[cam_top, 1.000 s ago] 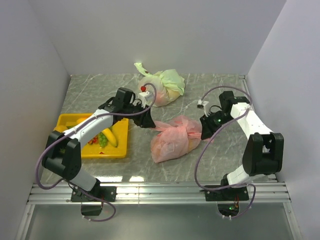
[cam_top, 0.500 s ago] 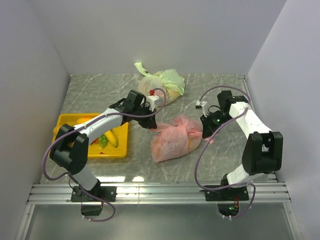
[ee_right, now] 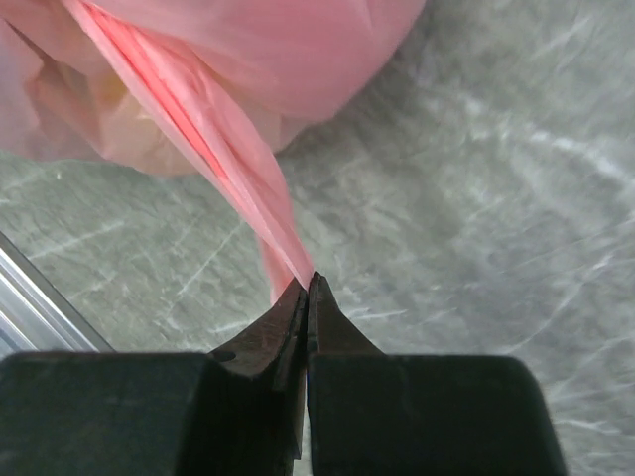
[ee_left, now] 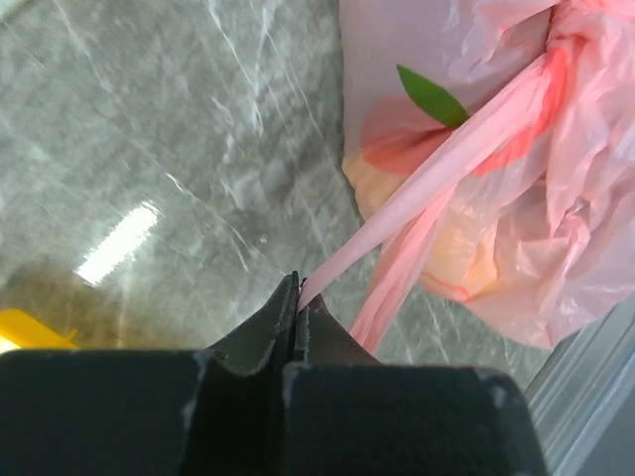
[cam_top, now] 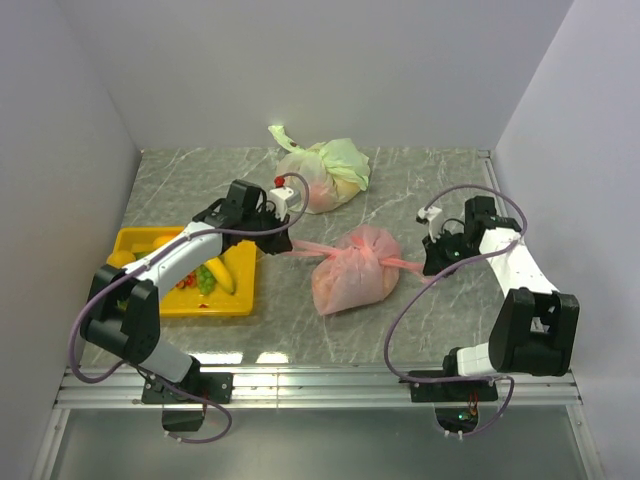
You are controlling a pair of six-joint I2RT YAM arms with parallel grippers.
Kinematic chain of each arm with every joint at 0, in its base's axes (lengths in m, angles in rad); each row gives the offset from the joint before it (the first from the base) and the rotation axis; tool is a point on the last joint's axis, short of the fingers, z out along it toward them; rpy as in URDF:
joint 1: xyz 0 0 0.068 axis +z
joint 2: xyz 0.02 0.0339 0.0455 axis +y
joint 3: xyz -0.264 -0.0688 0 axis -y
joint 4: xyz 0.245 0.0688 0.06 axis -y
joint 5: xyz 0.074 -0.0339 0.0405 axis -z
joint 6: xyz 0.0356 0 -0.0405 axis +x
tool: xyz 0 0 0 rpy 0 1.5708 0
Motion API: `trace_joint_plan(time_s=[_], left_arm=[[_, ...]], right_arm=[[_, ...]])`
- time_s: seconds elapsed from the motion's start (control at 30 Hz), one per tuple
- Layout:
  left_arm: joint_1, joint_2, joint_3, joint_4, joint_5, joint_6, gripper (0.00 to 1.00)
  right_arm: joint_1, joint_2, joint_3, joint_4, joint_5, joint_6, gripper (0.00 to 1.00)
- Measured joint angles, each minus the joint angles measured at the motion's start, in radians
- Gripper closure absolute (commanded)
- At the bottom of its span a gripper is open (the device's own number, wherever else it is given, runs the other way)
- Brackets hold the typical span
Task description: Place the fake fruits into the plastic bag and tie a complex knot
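Note:
The pink plastic bag (cam_top: pixel 353 272) sits bunched in the middle of the table, with fruit shapes showing through its film (ee_left: pixel 442 243). Its two handle strips run out taut to either side. My left gripper (cam_top: pixel 283 246) is shut on the left handle strip (ee_left: pixel 417 193), pinched at the fingertips (ee_left: pixel 298 290). On the right, my right gripper (cam_top: pixel 433 268) is shut on the other handle strip (ee_right: pixel 233 169), just above the marble. A banana (cam_top: pixel 219 274), green grapes (cam_top: pixel 205 279) and strawberries (cam_top: pixel 186 283) lie in the yellow tray (cam_top: pixel 135 243).
A pale green-and-white knotted bag (cam_top: pixel 325 175) lies at the back centre, behind the left gripper. The yellow tray stands at the left under the left forearm. White walls close the table on three sides; a metal rail (cam_top: pixel 320 385) runs along the near edge.
Both grippers have shut on the bag's handles and pulled apart, left one leftward and right one rightward. The handles are now stretched taut and the bag is drawn into a tighter bundle.

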Motion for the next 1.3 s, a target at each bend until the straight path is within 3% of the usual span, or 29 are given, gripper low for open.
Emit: trace_joint_plan(time_s=[0.63, 0.77, 1.03, 1.3], left_arm=[[0.059, -0.011, -0.090, 0.014, 0.074, 0.106, 1.00], [0.064, -0.011, -0.018, -0.031, 0.106, 0.109, 1.00], [0.076, 0.042, 0.274, -0.022, 0.092, 0.109, 1.00], [0.082, 0.284, 0.318, 0.030, 0.063, 0.113, 1.00]], right_arm=[[-0.040, 0.001, -0.071, 0.018, -0.032, -0.019, 1.00], [-0.040, 0.013, 0.024, -0.027, -0.024, 0.018, 1.00], [-0.040, 0.057, 0.362, -0.047, 0.001, 0.107, 1.00], [-0.003, 0.212, 0.335, 0.024, 0.077, 0.135, 1.00]])
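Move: Both hands already pinch the twisted handles of the pink bag: its middle lies some 15 cm to the left hand's right, 5 cm nearer the base and a little lower. From the right hand it is about 16 cm to the left, level with it, 4 cm lower. The white-green bag stands about 17 cm ahead of the left hand and 7 cm to its right; the yellow tray some 20 cm to its left and 5 cm back. Still shut on the two handles, both hands first ease down 2 to 3 cm and slightly back, the left also drawing about 2 cm outward with the bag between them. Then together they swing up roughly 12 cm and forward towards the white-green bag, fingertips tilting up 10 to 15 degrees, and sink again, ending about 9 cm farther out than they began. ##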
